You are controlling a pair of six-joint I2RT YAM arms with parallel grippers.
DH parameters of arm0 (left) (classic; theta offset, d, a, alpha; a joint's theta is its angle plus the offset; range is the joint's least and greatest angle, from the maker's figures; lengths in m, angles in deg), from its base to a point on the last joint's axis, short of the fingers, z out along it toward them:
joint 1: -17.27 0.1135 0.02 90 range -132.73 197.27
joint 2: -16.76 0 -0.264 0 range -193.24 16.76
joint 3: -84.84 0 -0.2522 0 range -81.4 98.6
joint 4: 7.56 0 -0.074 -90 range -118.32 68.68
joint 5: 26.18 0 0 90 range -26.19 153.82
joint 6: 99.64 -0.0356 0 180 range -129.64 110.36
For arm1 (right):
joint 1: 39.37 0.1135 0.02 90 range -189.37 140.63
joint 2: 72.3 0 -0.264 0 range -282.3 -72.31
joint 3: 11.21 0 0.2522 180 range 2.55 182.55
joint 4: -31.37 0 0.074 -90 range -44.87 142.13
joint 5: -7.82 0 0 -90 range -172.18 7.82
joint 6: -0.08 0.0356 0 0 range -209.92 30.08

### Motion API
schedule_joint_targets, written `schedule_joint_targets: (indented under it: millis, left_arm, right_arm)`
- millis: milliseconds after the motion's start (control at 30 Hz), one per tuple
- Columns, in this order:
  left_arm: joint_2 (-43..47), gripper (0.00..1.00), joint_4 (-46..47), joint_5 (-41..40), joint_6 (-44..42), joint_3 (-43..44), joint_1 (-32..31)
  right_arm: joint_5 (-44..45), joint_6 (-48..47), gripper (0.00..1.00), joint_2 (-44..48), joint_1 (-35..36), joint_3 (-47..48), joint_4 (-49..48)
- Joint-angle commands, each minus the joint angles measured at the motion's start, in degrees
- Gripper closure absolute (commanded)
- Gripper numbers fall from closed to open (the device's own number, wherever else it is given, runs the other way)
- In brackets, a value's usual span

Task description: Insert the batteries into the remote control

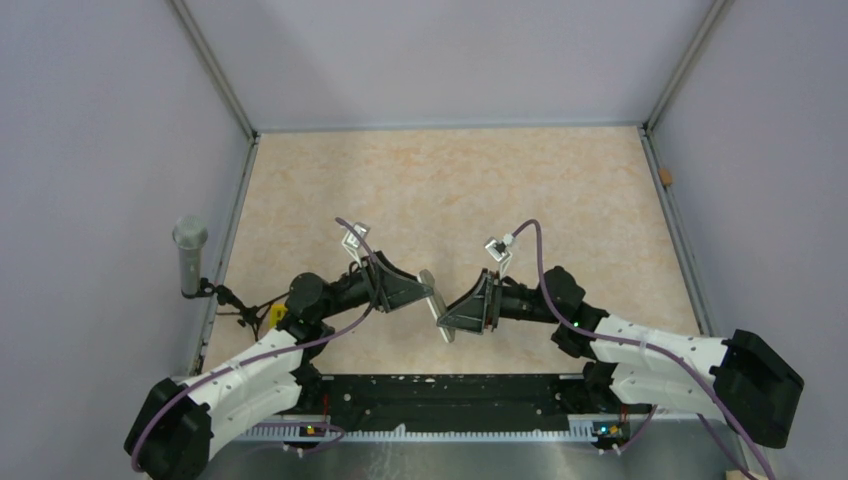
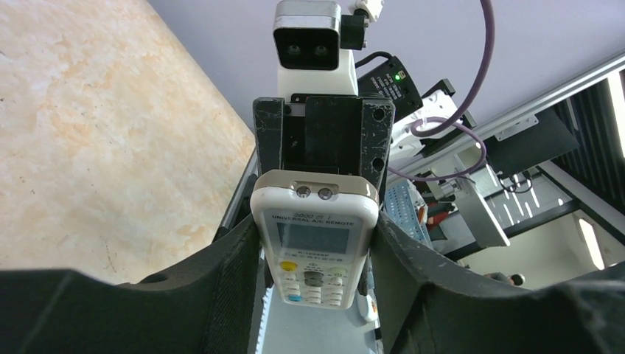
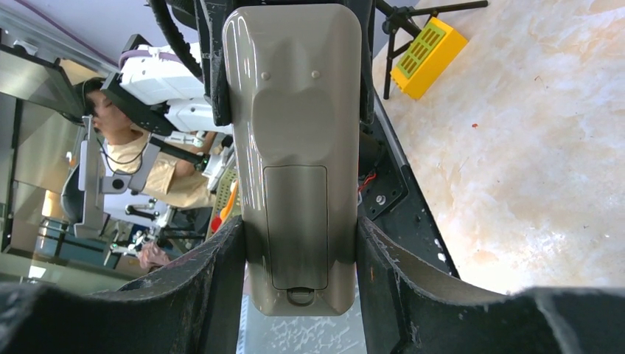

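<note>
The remote control (image 1: 438, 305) is held in the air between both grippers, over the table's front middle. In the left wrist view its white front (image 2: 315, 243) faces the camera, with the screen and rows of buttons. My left gripper (image 2: 315, 247) is shut on its side edges. In the right wrist view its grey back (image 3: 295, 133) shows, with the battery cover (image 3: 296, 225) closed. My right gripper (image 3: 301, 254) is shut on its sides too. In the top view the left gripper (image 1: 415, 292) and the right gripper (image 1: 462, 312) meet at the remote. No batteries are in view.
A yellow block (image 1: 277, 313) lies at the table's front left by the left arm, and also shows in the right wrist view (image 3: 430, 48). A grey microphone (image 1: 189, 250) stands on a stand at the left edge. Enclosure walls ring the marbled table (image 1: 450, 190).
</note>
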Motion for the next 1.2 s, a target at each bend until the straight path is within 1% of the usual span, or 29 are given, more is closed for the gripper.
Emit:
schedule_joint_targets:
  millis: [0,67,133,167,233,267,300,400,467,567,700,800,900,967,1033,1167]
  left_arm:
    - [0.59,0.55,1.36,0.87,-0.73,2.09,-0.03]
    - [0.62,0.65,0.23,0.8,-1.18,2.46,-0.05]
    - [0.46,0.75,-1.74,0.6,-2.12,3.02,0.01]
    - [0.33,0.81,-2.4,0.28,-2.32,3.12,0.0]
    - [-0.34,0.97,-4.09,0.06,-2.87,3.99,0.01]
    - [-0.71,1.0,-5.64,0.19,-3.47,4.75,0.02]
    - [-1.12,1.0,-7.64,0.31,-4.28,5.6,0.02]
    - [-1.64,1.0,-9.57,0.06,-4.71,6.68,0.02]
    - [-1.49,1.0,-12.73,-0.89,-5.66,7.57,-0.05]
    - [-1.13,1.0,-24.71,-4.65,-9.34,10.88,0.02]
    - [-2.78,1.0,-34.61,-8.41,-12.38,14.61,-0.04]
    - [-6.88,1.0,-41.29,-10.55,-14.17,17.86,-0.03]
    - [-11.76,1.0,-44.33,-11.82,-14.4,20.07,-0.09]
    - [-15.38,1.0,-46.63,-12.92,-14.68,21.66,-0.28]
    - [-19.01,1.0,-50.08,-14.36,-14.86,23.47,-0.54]
    - [-26.28,1.0,-52.24,-16.15,-14.63,26.05,-1.07]
  right_arm:
    - [2.83,-1.9,0.84,-0.16,-0.48,0.75,-1.01]
    - [3.04,-2.73,0.81,-0.2,-0.39,0.91,-0.14]
    - [3.17,-3.64,0.74,-0.13,-0.44,0.98,1.14]
    - [3.18,-3.98,0.7,-0.05,-0.4,0.95,1.5]
    - [3.33,-4.65,0.56,0.29,-0.41,1.17,2.71]
    - [3.49,-5.06,0.5,0.55,-0.37,1.35,3.56]
    - [3.71,-5.62,0.43,0.99,-0.37,1.58,4.58]
    - [5.72,-8.8,0.26,3.24,-0.39,2.86,10.42]
    - [7.43,-12.22,0.21,5.41,-0.39,4.59,17.03]
    - [11.67,-17.33,0.18,9.21,-0.38,7.56,28.1]
    - [22.14,-22.99,0.16,13.88,-0.44,11.75,43.57]
    - [30.58,-25.48,0.16,15.1,-0.43,14.41,53.22]
    - [37.06,-26.41,0.16,15.2,-0.45,16.14,59.39]
    - [39.89,-26.58,0.16,15.16,-0.37,16.87,62.65]
    - [42.06,-26.61,0.16,15.17,-0.4,17.23,64.61]
    - [44.32,-26.49,0.16,15.31,-0.43,17.02,66.33]
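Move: The remote hangs between both grippers, its screen end higher and farther forward than its battery end. Its middle is about 3 cm behind, 1 cm right of and 3 cm below the left hand, which pinches the sides near the screen. From the right hand, pinching the battery end, that middle lies roughly 2 cm ahead, 1 cm left and 2 cm up. The right gripper sits some 6 cm back, 2 cm right and 5 cm below the left. The remote passes wholly to the left hand: the right fingers open and let go, and that hand backs off about 11 cm right, going forward and down too, fingertips dipping. The left keeps its pinch, easing down and forward, then sinking faster towards the bare table, about 12 cm down and 7 forward, tipping its fingers downward and rolling the remote's button face up. ##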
